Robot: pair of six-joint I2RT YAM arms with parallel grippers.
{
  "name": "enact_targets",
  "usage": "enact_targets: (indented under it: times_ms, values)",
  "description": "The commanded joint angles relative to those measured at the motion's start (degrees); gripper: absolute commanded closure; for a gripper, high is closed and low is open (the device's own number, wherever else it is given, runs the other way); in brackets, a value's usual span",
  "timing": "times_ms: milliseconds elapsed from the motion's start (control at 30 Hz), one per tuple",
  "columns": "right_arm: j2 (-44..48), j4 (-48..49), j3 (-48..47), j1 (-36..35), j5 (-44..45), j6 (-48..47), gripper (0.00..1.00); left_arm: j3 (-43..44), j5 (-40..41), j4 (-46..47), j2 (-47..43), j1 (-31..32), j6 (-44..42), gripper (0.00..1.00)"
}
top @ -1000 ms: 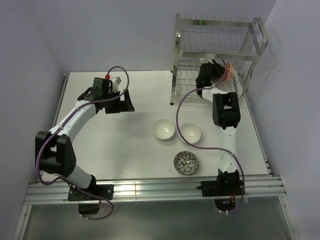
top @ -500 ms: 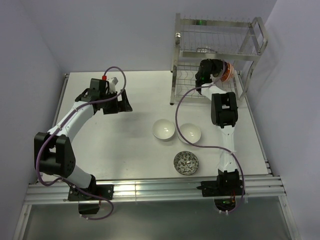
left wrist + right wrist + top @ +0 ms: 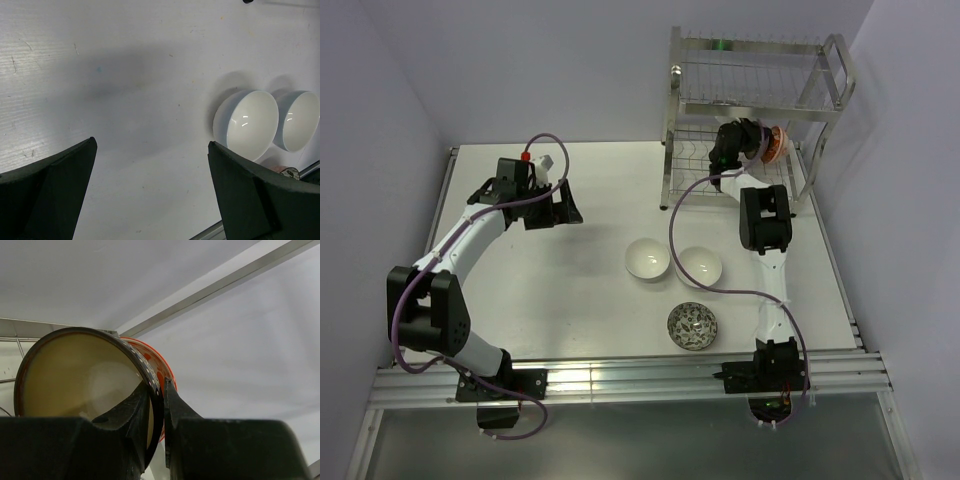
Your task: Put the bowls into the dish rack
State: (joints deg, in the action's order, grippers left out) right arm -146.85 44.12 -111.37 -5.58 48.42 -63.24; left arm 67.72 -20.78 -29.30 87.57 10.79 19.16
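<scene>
My right gripper (image 3: 758, 146) is shut on the rim of a bowl (image 3: 776, 143) with a dark rim and tan inside (image 3: 75, 375). One finger is inside the wall and the other outside (image 3: 159, 390). The bowl is held on edge against the lower tier of the silver wire dish rack (image 3: 840, 75). Two plain white bowls (image 3: 647, 258) (image 3: 699, 265) sit side by side mid-table, also in the left wrist view (image 3: 247, 125) (image 3: 300, 120). A grey-white patterned bowl (image 3: 692, 325) lies nearer the front. My left gripper (image 3: 565, 205) (image 3: 152, 145) hovers open over bare table, left of the bowls.
The rack stands at the back right, close to the right wall. White walls (image 3: 380, 120) enclose the table on the left, back and right. A metal rail (image 3: 620, 380) runs along the front edge by the arm bases.
The right gripper has moved the dark-rimmed bowl slightly to the left in the rack. The left arm has drifted a little to the left, still open.
</scene>
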Motion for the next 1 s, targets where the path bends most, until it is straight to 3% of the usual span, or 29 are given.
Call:
enact_targets:
  times_ms: [0,233,300,433,600,967]
  values:
    - [0.3,4.1,-3.2,-0.2,-0.2,-1.4,1.00,0.5,-1.2,1.7,-1.5,-0.3,-0.6,0.00]
    - [-0.3,0.5,-4.6,-0.8,1.1,0.1,0.98,0.1,-1.5,1.9,-1.5,-0.4,-0.5,0.00]
    - [0.1,-0.8,-4.8,-0.8,1.0,0.9,0.92,0.1,-1.4,2.0,-1.5,-0.4,-0.5,0.00]
    - [1.0,-3.2,-4.4,-0.9,0.5,2.9,0.68,0.3,-1.4,1.7,-1.4,-0.4,-0.6,0.00]
    - [3.5,-6.1,-1.9,-1.4,-0.1,5.7,0.50,1.0,-1.3,1.4,-1.2,-0.5,-0.5,0.00]
    - [9.6,-10.8,4.1,-2.6,-1.4,11.9,0.34,0.7,-1.7,1.5,-1.5,-0.5,-0.3,0.01]
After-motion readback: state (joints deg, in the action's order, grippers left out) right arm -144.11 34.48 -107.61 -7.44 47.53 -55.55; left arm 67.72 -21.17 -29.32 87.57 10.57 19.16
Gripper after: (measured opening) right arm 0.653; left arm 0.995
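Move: The right hand still pinches the rim of the brown bowl, held on edge in the rack, its middle roughly 3 cm ahead and 2 cm left, at hand height. The orange bowl stands just beyond, some 3 cm ahead and 4 cm right of the hand, about level. From the left hand the brown bowl lies about 32 cm ahead, 46 cm right and some 2 cm higher. Right fingers open, letting go of the brown bowl's rim, as the hand sinks about 3 cm, shifting left. ##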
